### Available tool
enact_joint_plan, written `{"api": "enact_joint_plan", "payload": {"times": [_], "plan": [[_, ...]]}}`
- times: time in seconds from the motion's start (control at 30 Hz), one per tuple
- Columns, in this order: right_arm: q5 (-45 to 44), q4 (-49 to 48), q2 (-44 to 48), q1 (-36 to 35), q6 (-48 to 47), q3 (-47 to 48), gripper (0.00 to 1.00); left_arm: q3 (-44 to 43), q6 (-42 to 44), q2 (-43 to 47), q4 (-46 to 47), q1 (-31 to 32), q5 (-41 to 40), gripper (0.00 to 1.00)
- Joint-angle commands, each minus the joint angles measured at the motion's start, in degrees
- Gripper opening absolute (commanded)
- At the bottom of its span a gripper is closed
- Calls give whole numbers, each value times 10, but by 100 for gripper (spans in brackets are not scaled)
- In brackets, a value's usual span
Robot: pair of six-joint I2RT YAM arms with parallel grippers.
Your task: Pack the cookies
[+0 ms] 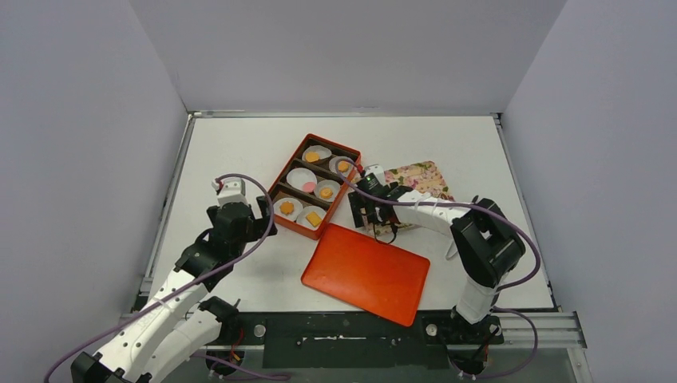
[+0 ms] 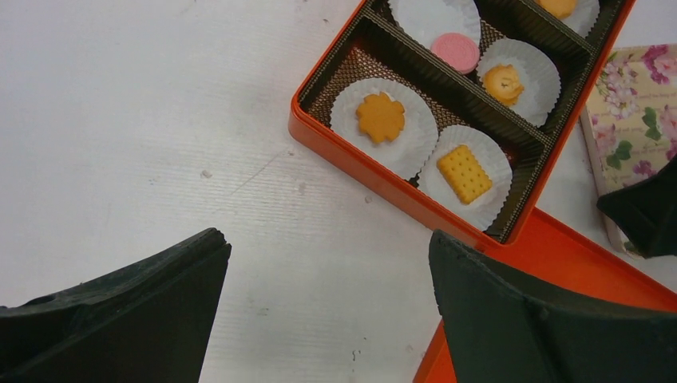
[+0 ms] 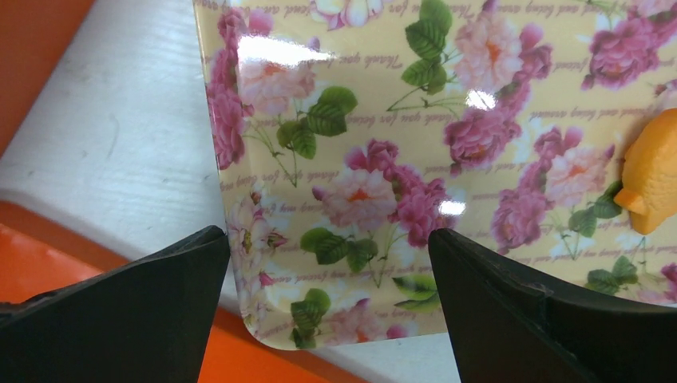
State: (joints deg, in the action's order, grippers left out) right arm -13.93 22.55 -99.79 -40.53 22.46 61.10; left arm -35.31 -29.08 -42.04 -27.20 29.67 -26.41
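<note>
An orange box (image 1: 348,190) with brown dividers holds white paper cups, and the cookies lie in them. In the left wrist view I see a flower-shaped orange cookie (image 2: 381,117), a yellow rectangular one (image 2: 464,173), a pink one (image 2: 455,52) and a round yellow one (image 2: 504,84). One more orange cookie (image 3: 651,171) lies on the floral tray (image 3: 359,144). My left gripper (image 2: 327,247) is open over bare table just left of the box. Above the tray's near corner my right gripper (image 3: 329,243) hangs open and holds nothing.
The box's flat orange lid (image 1: 366,273) lies in front of the box, between the two arms. The floral tray (image 1: 423,177) sits right of the box. White walls close in the table on three sides.
</note>
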Motion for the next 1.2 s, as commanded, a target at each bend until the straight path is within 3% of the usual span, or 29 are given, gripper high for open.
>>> {"api": "enact_joint_plan", "payload": {"times": [0.0, 0.17, 0.27, 0.47, 0.63, 1.17], "plan": [[-26, -29, 6, 59, -10, 4, 100, -7, -26, -1, -6, -1, 64, 94], [-41, -16, 28, 120, -6, -4, 100, -12, -38, -38, -14, -1, 113, 94], [-24, -7, 57, 118, -31, -4, 99, -2, -46, -39, -5, -1, 131, 94], [108, -9, 141, 88, -93, -38, 95, 10, -60, -44, 18, -1, 150, 94], [193, 12, 146, 40, -138, -53, 89, 18, -66, -52, 25, -1, 161, 94], [284, 38, 19, 14, -247, -19, 47, 40, -75, -43, 36, -1, 216, 94]]}}
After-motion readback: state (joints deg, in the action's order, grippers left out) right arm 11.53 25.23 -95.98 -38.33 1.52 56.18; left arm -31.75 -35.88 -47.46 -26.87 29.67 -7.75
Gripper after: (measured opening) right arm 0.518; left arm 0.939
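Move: The orange lid lies behind my open right hand, its middle about 16 cm back and level sideways, its far edge only some 6 cm back. The flowered tray's middle is 5 cm ahead and 9 cm right of that hand, the cookie box 8 cm ahead and 15 cm left, all a few centimetres below. From my left hand, the lid is 29 cm right, 11 cm back and 14 cm down; the box is 15 cm right, 13 cm ahead. With a right-hand finger at the flowered tray's left edge, I shove the tray about 8 cm right and some 4 cm forward, then lift and come back left over the lid's far edge. There I sink, turning some 30 degrees counter-clockwise, fingertips tipping down and closing halfway astride the rim. My left hand, still open, eases about 5 cm right and 5 cm down towards the lid. ##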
